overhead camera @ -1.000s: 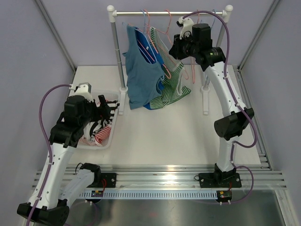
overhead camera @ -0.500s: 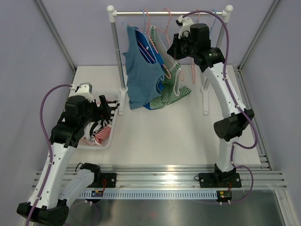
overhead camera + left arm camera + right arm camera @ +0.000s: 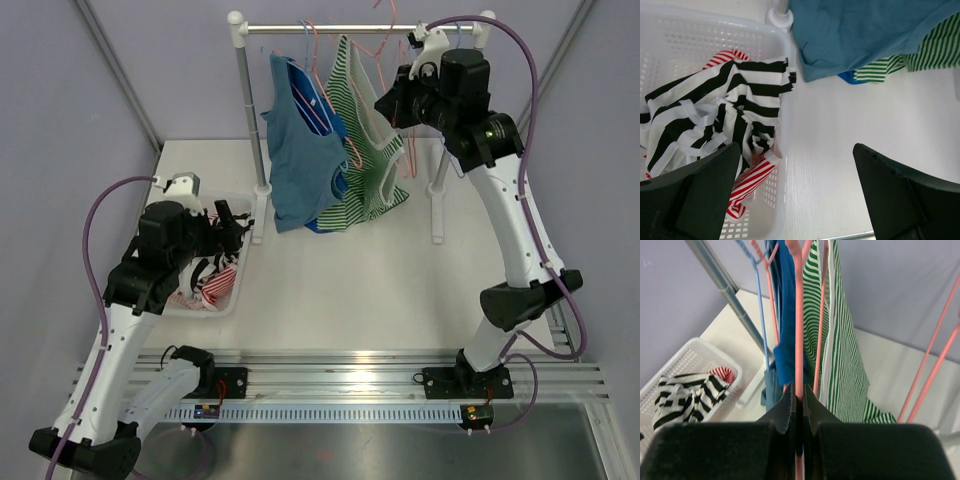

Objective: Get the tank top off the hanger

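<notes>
A green-and-white striped tank top hangs on a pink hanger lifted off the middle of the clothes rail. My right gripper is shut on this hanger's pink wire, high up by the rail. The top's hem trails down toward the table. My left gripper is open, with nothing between its fingers. It hovers over the right rim of the white basket.
A blue top hangs left of the striped one, and several other pink and blue hangers hang on the rail. The basket holds black-white and red-white striped clothes. Rack posts stand on the table.
My right gripper closed on the pink hanger, then rose and shifted right, lifting the striped top higher. The left arm barely moved.
</notes>
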Robot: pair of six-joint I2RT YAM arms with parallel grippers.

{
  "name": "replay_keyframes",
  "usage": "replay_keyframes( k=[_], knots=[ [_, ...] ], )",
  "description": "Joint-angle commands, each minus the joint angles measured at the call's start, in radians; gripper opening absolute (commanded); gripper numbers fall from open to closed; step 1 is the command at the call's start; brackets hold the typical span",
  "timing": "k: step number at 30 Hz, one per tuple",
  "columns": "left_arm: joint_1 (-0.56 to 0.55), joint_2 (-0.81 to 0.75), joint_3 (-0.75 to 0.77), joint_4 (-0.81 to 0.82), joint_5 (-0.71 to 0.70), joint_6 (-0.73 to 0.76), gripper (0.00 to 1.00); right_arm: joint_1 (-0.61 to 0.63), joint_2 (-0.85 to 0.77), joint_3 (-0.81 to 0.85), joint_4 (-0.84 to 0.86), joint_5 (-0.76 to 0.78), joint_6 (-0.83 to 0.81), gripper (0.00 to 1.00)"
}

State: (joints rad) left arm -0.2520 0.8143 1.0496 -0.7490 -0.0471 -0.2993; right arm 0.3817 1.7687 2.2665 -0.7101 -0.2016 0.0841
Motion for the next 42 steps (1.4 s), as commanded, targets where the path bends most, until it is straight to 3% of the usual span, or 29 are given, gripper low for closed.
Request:
replay_keyframes(
  k=[1, 6, 11, 15, 18, 26, 32, 38, 39, 41, 42],
  knots=[
    [-0.068, 0.006, 0.096, 0.091, 0.015, -0.031, 0.99, 0.011, -0.153, -0.088, 0.009, 0.013, 0.019, 0.0],
    [-0.2, 0.086, 0.2, 0.126, -0.037, -0.069, 0.99, 0.011, -0.302, -0.256, -0.055, -0.024, 0.012, 0.0],
    [-0.432, 0.149, 0.214, 0.269, -0.132, -0.087, 0.99, 0.011, -0.512, -0.428, -0.104, -0.019, 0.022, 0.0],
    [-0.62, 0.235, 0.28, 0.388, -0.207, -0.044, 0.99, 0.011, -0.674, -0.491, -0.186, 0.007, 0.025, 0.0],
    [-0.685, 0.325, 0.338, 0.46, -0.223, -0.003, 0.99, 0.01, -0.764, -0.527, -0.244, -0.004, 0.04, 0.0],
    [-0.719, 0.56, 0.582, 0.597, -0.066, 0.086, 0.99, 0.01, -0.916, -0.535, -0.402, -0.061, 0.046, 0.0],
    [-0.719, 0.674, 0.67, 0.614, -0.014, 0.109, 0.94, 0.01, -0.953, -0.516, -0.465, -0.111, 0.039, 0.0],
    [-0.73, 0.709, 0.665, 0.649, 0.029, 0.124, 0.83, 0.011, -0.959, -0.509, -0.489, -0.107, 0.037, 0.0],
    [-0.73, 0.715, 0.678, 0.639, 0.009, 0.124, 0.7, 0.011, -0.959, -0.509, -0.488, -0.114, 0.036, 0.0],
    [-0.73, 0.727, 0.688, 0.625, -0.005, 0.132, 0.59, 0.011, -0.96, -0.503, -0.488, -0.116, 0.034, 0.0],
    [-0.73, 0.735, 0.69, 0.619, -0.019, 0.132, 0.47, 0.011, -0.96, -0.499, -0.489, -0.113, 0.031, 0.0]
  ],
)
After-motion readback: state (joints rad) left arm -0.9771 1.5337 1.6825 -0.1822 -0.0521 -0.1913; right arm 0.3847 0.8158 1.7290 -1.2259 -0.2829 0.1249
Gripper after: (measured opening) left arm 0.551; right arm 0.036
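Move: The green-striped tank top, on the salmon hanger already off the rail and pinched in the right hand, has its middle about 8 cm ahead of, 4 cm left of and 13 cm below that hand. From the left hand, empty and open, it lies roughly 27 cm ahead, 27 cm right and 6 cm up. The blue-grey tank top hangs about 10 cm to the left of the striped one, level with it. The crate of clothes sits some 6 cm left, 5 cm ahead and 22 cm below the left hand. The striped tank top comes back from the rack on its hanger, the right hand keeping its pinch on the wire and drawing about 30 cm back and 11 cm right. The open left hand sweeps some 35 cm right and 16 cm up to meet it, turning about 40 degrees clockwise and tipping its fingers up towards level, then half closes around the cloth at the far shoulder, just under the wire. ##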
